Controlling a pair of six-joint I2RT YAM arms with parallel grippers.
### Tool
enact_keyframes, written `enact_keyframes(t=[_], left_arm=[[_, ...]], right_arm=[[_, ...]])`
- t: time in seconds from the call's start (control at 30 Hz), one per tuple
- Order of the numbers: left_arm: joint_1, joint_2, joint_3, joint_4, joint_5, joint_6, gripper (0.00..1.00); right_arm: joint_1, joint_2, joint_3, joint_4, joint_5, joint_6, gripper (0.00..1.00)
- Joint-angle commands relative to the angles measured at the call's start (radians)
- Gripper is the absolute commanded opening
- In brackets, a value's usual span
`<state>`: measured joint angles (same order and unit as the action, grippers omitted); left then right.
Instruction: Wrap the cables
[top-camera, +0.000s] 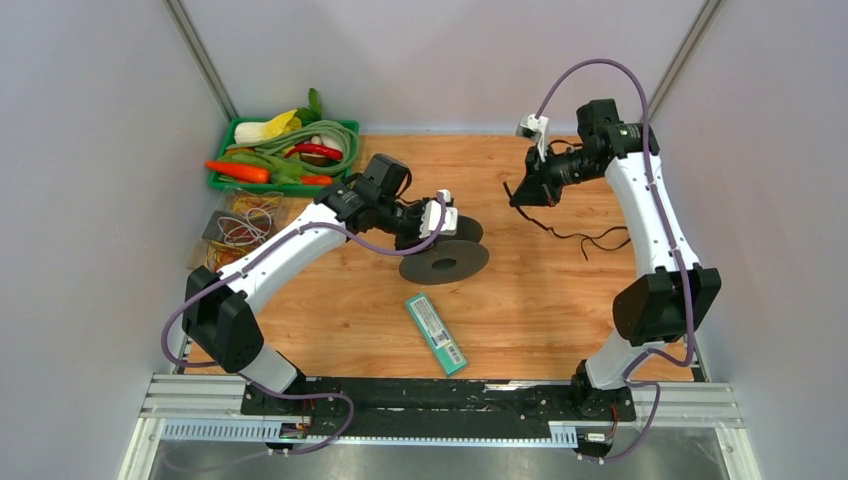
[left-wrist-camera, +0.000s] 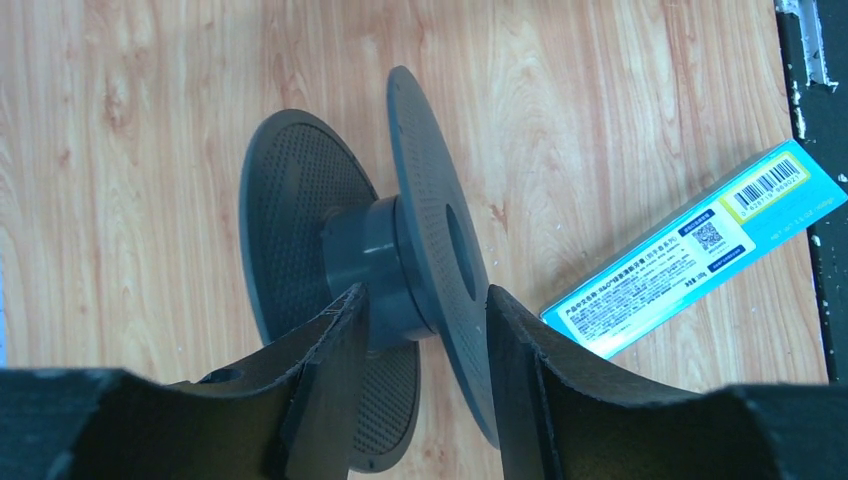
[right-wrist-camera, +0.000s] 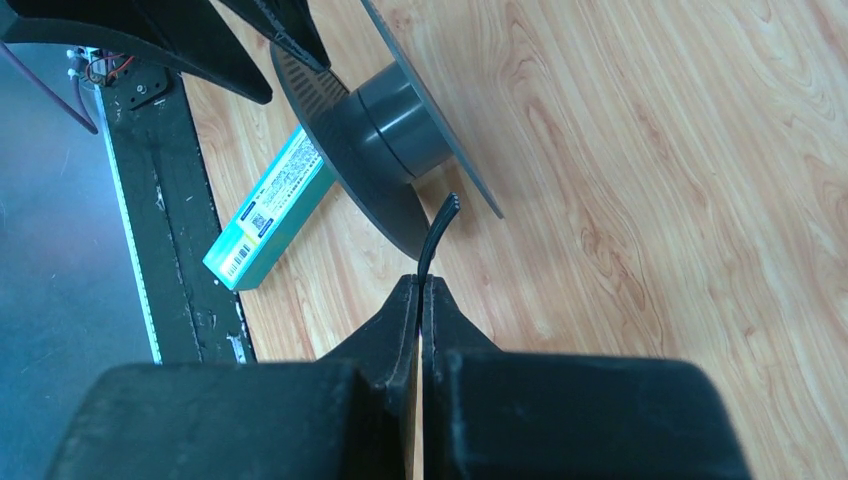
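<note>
A dark grey round spool (top-camera: 445, 262) lies tilted on the wooden table, with nothing wound on its hub (left-wrist-camera: 375, 255). My left gripper (left-wrist-camera: 420, 310) is open. Its fingers straddle the spool's near flange, one by the hub and one outside the disc. My right gripper (right-wrist-camera: 420, 285) is shut on the thin black cable (right-wrist-camera: 438, 225), whose short cut end sticks out past the fingertips toward the spool (right-wrist-camera: 400, 115). In the top view the right gripper (top-camera: 520, 195) hovers to the right of the spool, and the rest of the cable (top-camera: 590, 238) trails limp across the table to its right and front.
A teal box (top-camera: 437, 333) lies in front of the spool. A green basket of vegetables (top-camera: 285, 150) stands at the back left, with a tangle of yellowish wires (top-camera: 245, 225) beside it. A black rail (top-camera: 440, 395) runs along the near edge.
</note>
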<state>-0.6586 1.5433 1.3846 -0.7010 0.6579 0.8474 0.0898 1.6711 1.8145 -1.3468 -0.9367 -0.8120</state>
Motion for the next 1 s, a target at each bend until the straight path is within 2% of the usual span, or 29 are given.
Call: enact_keyframes(t=[0.0, 0.47, 0.97], left_arm=[[0.02, -0.022, 0.05, -0.014, 0.048, 0.015, 0.56], [0.045, -0.029, 0.042, -0.012, 0.065, 0.021, 0.56], [0.093, -0.034, 0.001, -0.026, 0.101, 0.073, 0.52]], right_arm=[[0.018, 0.021, 0.051, -0.161, -0.033, -0.029, 0.0], [0.114, 0.085, 0.085, -0.176, -0.066, -0.035, 0.0], [0.251, 0.196, 0.134, -0.202, -0.116, -0.033, 0.0]])
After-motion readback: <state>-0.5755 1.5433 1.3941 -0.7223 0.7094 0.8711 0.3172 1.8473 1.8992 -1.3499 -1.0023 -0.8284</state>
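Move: The left gripper has the standing spool's base-side flange between its half-open fingers. The spool's middle lies about 3 cm ahead of it, 3 cm to its right and some 9 cm lower. The teal box lies roughly 11 cm back, straight behind on the table, about 19 cm down. From the right gripper, which holds the cable near its end, the spool is about 12 cm left, 1 cm back and 15 cm below. The cable's loose tail lies level with that gripper, some 13 cm to its right and 26 cm down. Carry the cable end left towards the spool with the right gripper, about 8.5 cm, sinking some 2.5 cm with a slight turn counter-clockwise and the pinch kept shut. Meanwhile ease the left gripper about 2 cm left and nearly as far forward, its fingers still half open astride the base-side flange. ##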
